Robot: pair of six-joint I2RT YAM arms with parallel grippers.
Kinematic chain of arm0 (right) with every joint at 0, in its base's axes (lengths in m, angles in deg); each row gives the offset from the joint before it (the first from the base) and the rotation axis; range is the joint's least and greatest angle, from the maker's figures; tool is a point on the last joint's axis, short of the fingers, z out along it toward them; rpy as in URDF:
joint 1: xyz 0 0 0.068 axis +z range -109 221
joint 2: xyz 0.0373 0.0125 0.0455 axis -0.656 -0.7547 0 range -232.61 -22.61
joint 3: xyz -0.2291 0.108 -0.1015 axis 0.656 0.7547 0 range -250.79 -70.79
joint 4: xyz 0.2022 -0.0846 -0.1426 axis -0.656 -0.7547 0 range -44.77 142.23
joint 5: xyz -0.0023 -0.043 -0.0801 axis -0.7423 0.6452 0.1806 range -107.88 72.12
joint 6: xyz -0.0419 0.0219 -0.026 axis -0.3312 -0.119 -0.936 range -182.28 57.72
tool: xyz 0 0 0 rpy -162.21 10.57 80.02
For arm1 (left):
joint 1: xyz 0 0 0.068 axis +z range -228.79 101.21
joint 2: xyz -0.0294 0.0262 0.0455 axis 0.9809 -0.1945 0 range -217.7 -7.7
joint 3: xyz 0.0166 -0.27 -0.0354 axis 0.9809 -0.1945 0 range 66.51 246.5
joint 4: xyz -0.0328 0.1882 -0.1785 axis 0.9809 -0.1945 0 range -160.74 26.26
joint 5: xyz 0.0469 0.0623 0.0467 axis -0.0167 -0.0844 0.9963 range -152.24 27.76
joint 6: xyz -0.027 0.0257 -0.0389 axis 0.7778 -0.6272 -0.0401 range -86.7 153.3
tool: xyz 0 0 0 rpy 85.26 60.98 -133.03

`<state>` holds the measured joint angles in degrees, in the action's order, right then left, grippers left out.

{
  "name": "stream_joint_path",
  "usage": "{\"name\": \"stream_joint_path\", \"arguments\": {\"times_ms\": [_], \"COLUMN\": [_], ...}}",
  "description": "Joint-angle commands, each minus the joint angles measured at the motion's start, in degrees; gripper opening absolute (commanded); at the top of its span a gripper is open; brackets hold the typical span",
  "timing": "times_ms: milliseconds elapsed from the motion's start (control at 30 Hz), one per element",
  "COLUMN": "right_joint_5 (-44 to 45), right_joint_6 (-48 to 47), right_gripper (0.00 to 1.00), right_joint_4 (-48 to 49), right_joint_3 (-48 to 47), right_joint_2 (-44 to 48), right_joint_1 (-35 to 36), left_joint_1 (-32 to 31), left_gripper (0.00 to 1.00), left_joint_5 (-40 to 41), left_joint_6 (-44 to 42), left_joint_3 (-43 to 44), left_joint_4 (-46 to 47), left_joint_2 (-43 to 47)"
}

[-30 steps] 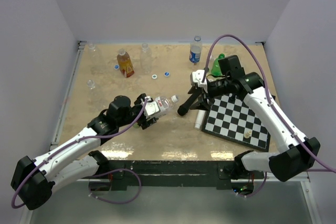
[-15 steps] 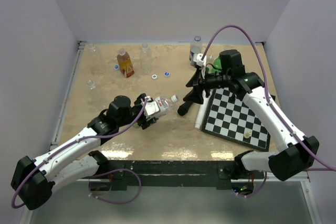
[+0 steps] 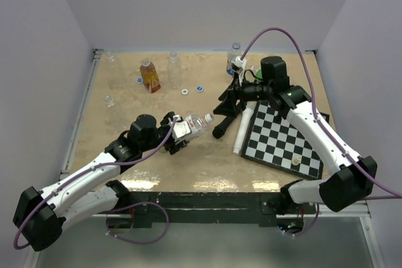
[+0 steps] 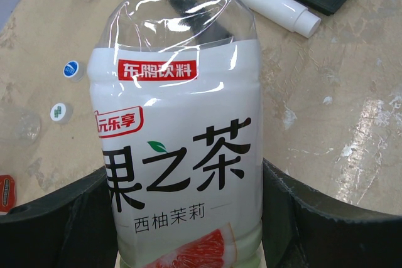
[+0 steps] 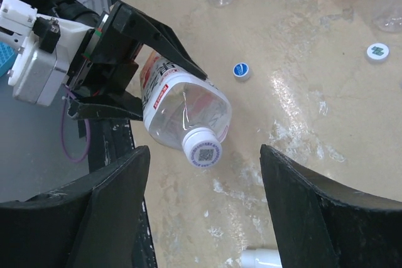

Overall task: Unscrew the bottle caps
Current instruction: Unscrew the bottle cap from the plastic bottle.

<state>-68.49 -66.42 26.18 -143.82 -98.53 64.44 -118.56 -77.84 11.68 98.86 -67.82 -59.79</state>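
Note:
My left gripper is shut on a clear bottle with a white label and holds it tilted, neck toward the right. In the left wrist view the bottle fills the space between my fingers. Its white cap is on and faces the right wrist camera. My right gripper is open, jaws wide apart, a short way from the cap and not touching it. In the top view the right gripper sits just right of the cap.
An amber bottle, a clear bottle and a blue-labelled bottle stand at the back. Loose caps lie nearby. A black microphone, white tube and chessboard lie right.
My right arm has swung left and back from the chessboard, bringing its open gripper in line with the held bottle's cap. The left arm and bottle have not moved.

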Motion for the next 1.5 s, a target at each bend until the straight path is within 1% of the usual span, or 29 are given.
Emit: {"name": "stream_joint_path", "arguments": {"times_ms": [0, 233, 333, 433, 567, 1067, 1200, 1400, 1467], "right_joint_5": [0.15, 1.13, 3.58, 5.34, 5.09, 1.66, 0.69, -1.51, -2.56], "right_joint_6": [2.12, 3.79, 3.79, 2.57, 1.59, 0.10, -0.69, -2.62, -4.29], "right_gripper": [0.76, 0.76, 0.75, 0.74, 0.73, 0.59, 0.48, 0.17, 0.10], "right_joint_4": [1.87, 2.58, 1.61, 0.21, -0.68, -3.58, -4.28, -5.16, -5.77], "right_joint_3": [-0.62, -2.02, -2.55, -1.85, -0.36, -0.35, -0.97, -1.67, -1.85], "right_joint_2": [-0.19, -2.74, -4.06, -4.76, -4.59, -8.10, -8.63, -8.37, -8.02], "right_joint_1": [0.64, 3.45, 4.07, 4.07, 4.16, 4.86, 4.95, 5.03, 5.03], "left_joint_1": [0.22, 0.13, 0.22, 0.22, 0.22, 0.22, 0.13, 0.13, 0.22], "left_gripper": [0.00, 0.00, 0.00, 0.00, 0.00, 0.00, 0.00, 0.00, 0.00], "left_joint_5": [0.21, 0.56, 0.57, 0.65, 0.39, 0.57, 0.65, 0.65, 0.48], "left_joint_6": [0.80, 0.71, 0.71, 0.71, 0.71, 0.71, 0.71, 0.71, 0.80], "left_joint_3": [1.13, 1.04, 1.04, 1.04, 1.13, 1.21, 1.13, 1.13, 1.13], "left_joint_4": [1.88, 1.88, 1.79, 1.79, 1.79, 1.79, 1.79, 1.79, 1.79], "left_joint_2": [0.15, 0.06, 0.07, 0.24, 0.24, 0.24, 0.33, 0.24, 0.33]}}
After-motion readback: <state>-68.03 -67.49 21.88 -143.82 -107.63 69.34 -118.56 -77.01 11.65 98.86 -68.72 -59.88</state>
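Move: The right hand's open fingers are short of the cap on the plastic bottle, which lies some 6 cm below, 3 cm to the left and 1 cm back. On the table, some 26 cm below that hand, the microphone lies about 8 cm farther out and 8 cm right, and the loose blue cap roughly 23 cm out and 6 cm left. From the left hand gripping the bottle, its cap is about 12 cm right, 5 cm ahead and 6 cm above. The right hand sinks about 6 cm, easing some 3 cm left, and pinches the cap; the left keeps its grip. ##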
